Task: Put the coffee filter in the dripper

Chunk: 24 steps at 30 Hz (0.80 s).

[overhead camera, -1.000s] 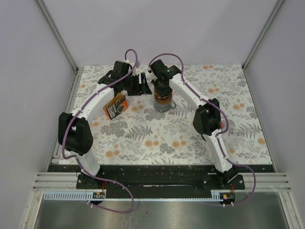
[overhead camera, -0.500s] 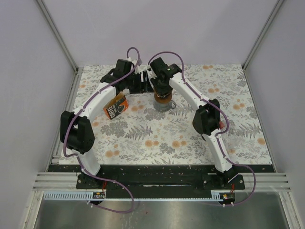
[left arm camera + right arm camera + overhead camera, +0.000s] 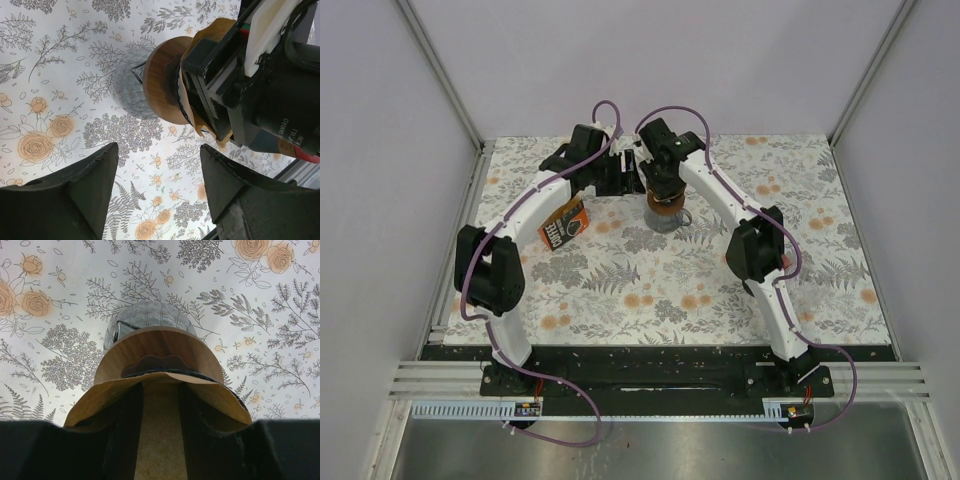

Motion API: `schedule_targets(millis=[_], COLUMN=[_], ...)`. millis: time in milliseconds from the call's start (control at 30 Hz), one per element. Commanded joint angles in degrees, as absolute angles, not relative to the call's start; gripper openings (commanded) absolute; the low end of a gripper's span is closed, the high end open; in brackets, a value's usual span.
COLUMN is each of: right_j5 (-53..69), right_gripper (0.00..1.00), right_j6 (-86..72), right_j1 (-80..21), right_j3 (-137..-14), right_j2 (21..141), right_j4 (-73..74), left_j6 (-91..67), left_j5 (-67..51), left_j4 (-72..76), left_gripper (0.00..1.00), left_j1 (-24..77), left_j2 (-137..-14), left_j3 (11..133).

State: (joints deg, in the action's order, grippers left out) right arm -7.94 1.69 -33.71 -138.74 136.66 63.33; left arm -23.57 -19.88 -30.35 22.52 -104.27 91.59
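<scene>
The dripper, a wooden collar on a ribbed glass body, stands upright on the floral tabletop. The brown paper coffee filter sits in its mouth, with the rim flaring above the collar. My right gripper reaches down into the filter from above. Its two fingers stand apart against the inner paper walls, clamping nothing. In the left wrist view the filter wraps round those fingers. My left gripper hovers open and empty just left of the dripper.
An orange packet lies on the table to the left of the dripper, under the left arm. The aluminium frame rail borders the table on the left. Both forearms arch over the back middle of the table.
The left arm has swung right, bringing its gripper closer to the dripper. The right gripper's fingers have spread a little inside the filter.
</scene>
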Motion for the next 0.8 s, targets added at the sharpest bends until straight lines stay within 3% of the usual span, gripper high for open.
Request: schedule_targets(millis=[0,167,400,767], right_j5=[-8.1,-6.9,-6.4,-8.3], right_gripper=[0.43,0.38,0.2,0.0], right_j6=[2.5,1.9,1.3,1.7], right_j1=[-32.8,-32.7,-32.3,-32.3], right_j3=[-140.7,-140.0,-139.8,-139.2], right_j2=[133.5,133.3,132.7,131.3], right_j4=[64.3,64.4,63.7,63.7], left_j6=[-23.0,-22.6,-22.4,-21.8], left_j5=[-17.7,-17.2,-16.5,-16.1], left_j4=[-28.0,-27.9,-27.7,-27.8], left_gripper=[0.7,0.7,0.7,0.7], left_j1=[23.3,23.8,24.2,24.3], left_j2=[-105.1,-107.0,-108.8,-108.4], left_j3=[95.7,97.5,98.3,97.6])
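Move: The right hand's spread fingers are already down in the coffee filter's mouth, with the filter's middle about 1 cm below the hand point. The dripper lies straight below this hand by some 4 cm, the glass jug under it by some 9. From the open left hand the filter is about 5 cm to the right, 4 ahead and 7 lower; the coffee box lies roughly 19 cm to its left, level with it fore and aft, 16 lower. Forward, to the right and a little down, the left hand eases in about 2 cm towards the filter's edge with its fingers still wide open, sinking only in the second half. The right hand stays almost in place in the filter and draws its spread fingers together until they are nearly shut, no longer holding the paper's sides apart. ##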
